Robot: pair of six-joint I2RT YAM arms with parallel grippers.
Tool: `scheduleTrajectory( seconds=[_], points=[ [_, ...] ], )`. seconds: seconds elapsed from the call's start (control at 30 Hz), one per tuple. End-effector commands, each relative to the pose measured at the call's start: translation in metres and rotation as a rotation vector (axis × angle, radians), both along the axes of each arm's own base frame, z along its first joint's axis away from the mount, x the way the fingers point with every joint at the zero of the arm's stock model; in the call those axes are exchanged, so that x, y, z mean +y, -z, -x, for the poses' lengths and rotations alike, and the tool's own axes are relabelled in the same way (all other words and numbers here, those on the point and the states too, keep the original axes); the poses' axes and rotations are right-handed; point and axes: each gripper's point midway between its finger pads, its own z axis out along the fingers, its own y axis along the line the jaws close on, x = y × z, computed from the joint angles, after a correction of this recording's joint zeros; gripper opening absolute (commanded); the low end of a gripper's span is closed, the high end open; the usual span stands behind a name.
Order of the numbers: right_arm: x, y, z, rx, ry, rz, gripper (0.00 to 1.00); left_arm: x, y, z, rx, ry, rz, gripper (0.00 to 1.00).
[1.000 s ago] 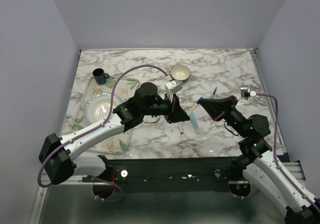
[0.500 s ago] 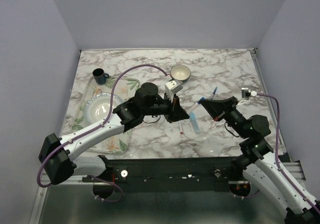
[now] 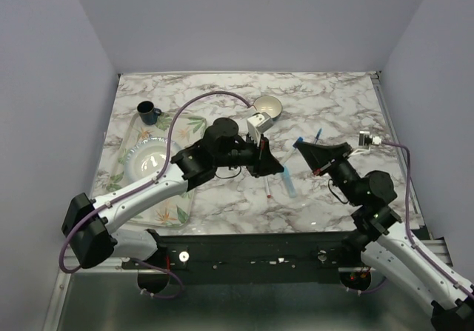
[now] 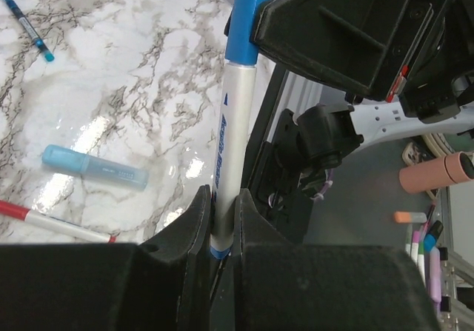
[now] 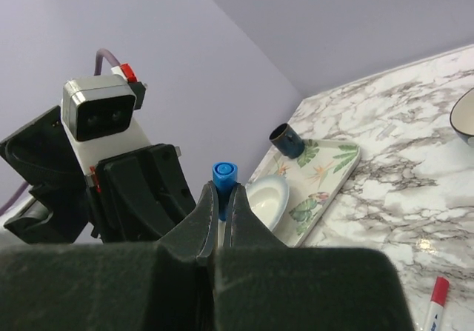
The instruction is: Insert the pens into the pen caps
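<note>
My left gripper is shut on the lower end of a white pen, held in the air. At the pen's far end sits a blue pen cap. My right gripper is shut on this cap, a pen's length away from the left one. How deep the pen sits in the cap is hidden. On the table lie a pale blue marker, a red-tipped white pen and a dark blue pen.
A floral tray at the left carries a white plate and a dark blue cup. A pale bowl stands behind the left gripper. The table's right edge runs beside the right arm.
The two grippers have barely moved above the table. The right one turned a little with the cap, and the left one shifted slightly with the pen.
</note>
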Motion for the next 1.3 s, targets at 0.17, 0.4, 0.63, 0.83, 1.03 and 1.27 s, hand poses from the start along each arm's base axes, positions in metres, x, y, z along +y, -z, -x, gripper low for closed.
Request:
scheduleTrajectory(
  seconds=[0.17, 0.4, 0.63, 0.83, 1.03, 1.27],
  points=[
    [0.055, 0.108, 0.081, 0.224, -0.52, 0.38, 0.01, 0.01, -0.173, -0.062, -0.349, -0.259, 0.399, 0.0],
    [0.034, 0.118, 0.082, 0.257, -0.413, 0.394, 0.01, 0.014, -0.165, -0.059, -0.378, -0.249, 0.377, 0.0],
    [0.011, 0.04, 0.072, 0.105, -0.249, 0.294, 0.21, 0.026, -0.148, -0.043, -0.425, -0.222, 0.369, 0.0],
    [0.008, -0.045, 0.059, -0.059, -0.179, 0.301, 0.55, 0.037, -0.128, -0.029, -0.455, -0.191, 0.328, 0.0],
    [0.027, -0.092, 0.036, -0.149, -0.166, 0.319, 0.65, 0.041, -0.115, -0.012, -0.444, -0.128, 0.324, 0.0],
    [0.054, -0.118, 0.015, -0.203, -0.198, 0.309, 0.65, 0.044, -0.11, 0.001, -0.433, -0.079, 0.322, 0.0]
  ],
)
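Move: The left hand holds the pen by its lower end, and the blue cap on the pen's top lies about 7 cm above, 5 cm to the right and 3 cm ahead of that hand. The same cap is right at the right hand's nearly shut fingertips, about 1 cm ahead, 1 cm left and 1 cm up. On the table roughly 20 cm below the left hand lie a red pen, about 7 cm ahead and 2 cm left, and a light-blue pen, about 7 cm ahead and 6 cm right. The hands part fast: the left keeps its pinch on the pen and carries it about 17 cm up and 6 cm forward, then sinks some 6 cm and eases back and left, tilting about 30 degrees so the pen comes near upright. The right fingertips come off the cap, still shut, swinging down about 10 cm, back 8 cm and at first left, then open wide as the hand climbs some 20 cm and eases forward and left. ##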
